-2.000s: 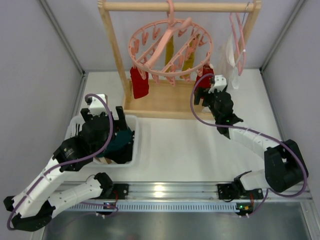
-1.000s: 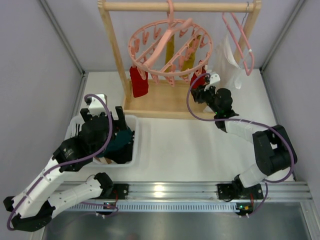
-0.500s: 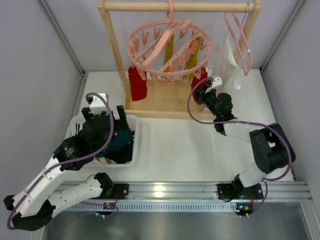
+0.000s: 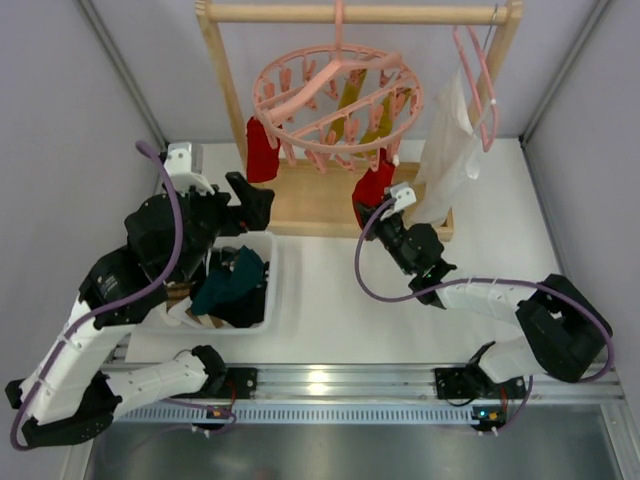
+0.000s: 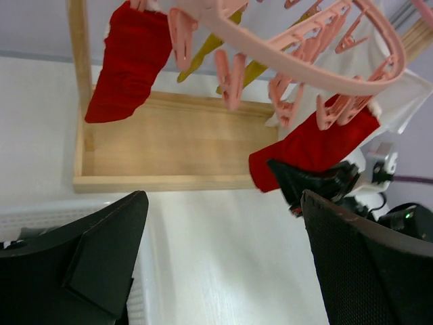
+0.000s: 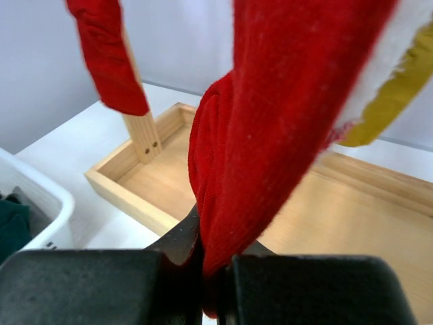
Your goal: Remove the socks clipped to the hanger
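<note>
The round pink hanger hangs from the rack's top bar, tilted. A red sock is clipped at its left. A second red sock is stretched down from a clip on its near right side, and my right gripper is shut on that sock's lower end. Two mustard socks hang at the back. My left gripper is open and empty, raised by the rack's left post. Its wrist view looks across at the hanger and both red socks.
A white bin near the left arm holds a teal sock. The wooden rack has a tray-like base and side posts. A slim pink hanger with white cloth hangs at the right. Grey walls close in both sides.
My right gripper shut on the right red sock and drew it toward the near left, tilting the hanger. My left arm rose from the bin toward the rack.
</note>
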`<action>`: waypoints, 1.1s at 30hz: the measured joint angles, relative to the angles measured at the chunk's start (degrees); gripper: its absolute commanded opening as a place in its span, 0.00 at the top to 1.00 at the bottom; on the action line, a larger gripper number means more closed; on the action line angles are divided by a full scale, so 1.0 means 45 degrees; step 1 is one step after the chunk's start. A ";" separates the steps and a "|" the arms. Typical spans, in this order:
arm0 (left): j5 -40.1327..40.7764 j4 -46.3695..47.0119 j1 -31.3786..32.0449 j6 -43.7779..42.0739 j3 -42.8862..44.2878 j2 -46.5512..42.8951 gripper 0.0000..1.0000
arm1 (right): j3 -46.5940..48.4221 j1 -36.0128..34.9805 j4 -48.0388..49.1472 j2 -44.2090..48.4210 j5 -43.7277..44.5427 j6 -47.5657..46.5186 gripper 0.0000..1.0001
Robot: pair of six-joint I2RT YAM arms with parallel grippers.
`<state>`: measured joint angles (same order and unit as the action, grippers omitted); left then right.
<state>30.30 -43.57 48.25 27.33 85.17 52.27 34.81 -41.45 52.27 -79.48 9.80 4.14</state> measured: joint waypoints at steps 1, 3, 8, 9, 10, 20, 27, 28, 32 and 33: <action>-0.0097 -0.0034 0.0000 0.0010 0.0481 0.0384 0.01 | 0.0005 -0.0393 0.0000 0.0029 0.0374 -0.0083 1.00; -0.0107 -0.0024 0.0000 0.0000 0.1379 0.1127 0.01 | 0.0049 -0.1141 -0.0117 0.0024 0.1234 -0.0287 1.00; 0.0311 -0.0141 0.0000 -0.0374 0.4124 0.3322 0.01 | 0.0976 -0.2963 -0.0680 -0.0529 0.3181 -0.1098 1.00; 0.0398 -0.0185 0.0000 -0.0486 0.4726 0.3793 0.01 | 0.1248 -0.3288 -0.0816 -0.0709 0.3551 -0.1258 1.00; 0.0481 -0.0321 0.0000 -0.0578 0.5285 0.4192 0.01 | 0.1486 -0.3541 -0.0918 -0.0869 0.3832 -0.1375 1.00; 0.2905 -0.0933 0.0767 -0.1729 0.7155 0.7116 0.01 | 0.5149 -0.5100 -0.2968 -0.3628 0.5649 -0.1982 1.00; 0.4158 -0.1292 0.1477 -0.2414 0.7193 0.7990 0.02 | 0.6586 -0.5425 -0.4129 -0.4818 0.5877 -0.2059 1.00; 0.4357 -0.1311 0.1564 -0.2482 0.7242 0.8043 0.01 | 0.6742 -0.5455 -0.4294 -0.4935 0.5887 -0.2074 1.00; 0.5270 -0.1345 0.1899 -0.2715 0.7295 0.8199 0.03 | 0.7159 -0.5493 -0.4716 -0.5119 0.5872 -0.2113 1.00; 0.5493 -0.1355 0.1962 -0.2754 0.7295 0.8247 0.04 | 0.7227 -0.5498 -0.4862 -0.5119 0.5872 -0.2113 1.00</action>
<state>55.02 -49.67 57.08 14.94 117.99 89.38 67.33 -66.19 30.39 -102.52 36.23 -5.37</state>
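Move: About 14 cm ahead of the open left gripper, 20 cm to its right and some 5 cm below is the clip holding the near red sock's cuff. The right gripper already pinches that sock's lower end, the clip lying roughly 14 cm above it, 2 cm ahead and 3 cm right. From the left hand, the other red sock hangs about 20 cm straight ahead and 8 cm lower; the mustard socks are some 30 cm ahead, 16 cm right and equally low. Pulling the red sock by its pinched lower end, the right hand goes first back and left, then left, about 16 cm leftward in all, rolling nearly 20 degrees, left side down. The left hand, still wide open, reaches forward and right towards the sock's clip, rising about 8 cm and sinking again beside the hanger, its left side rolling up some 25 degrees. ##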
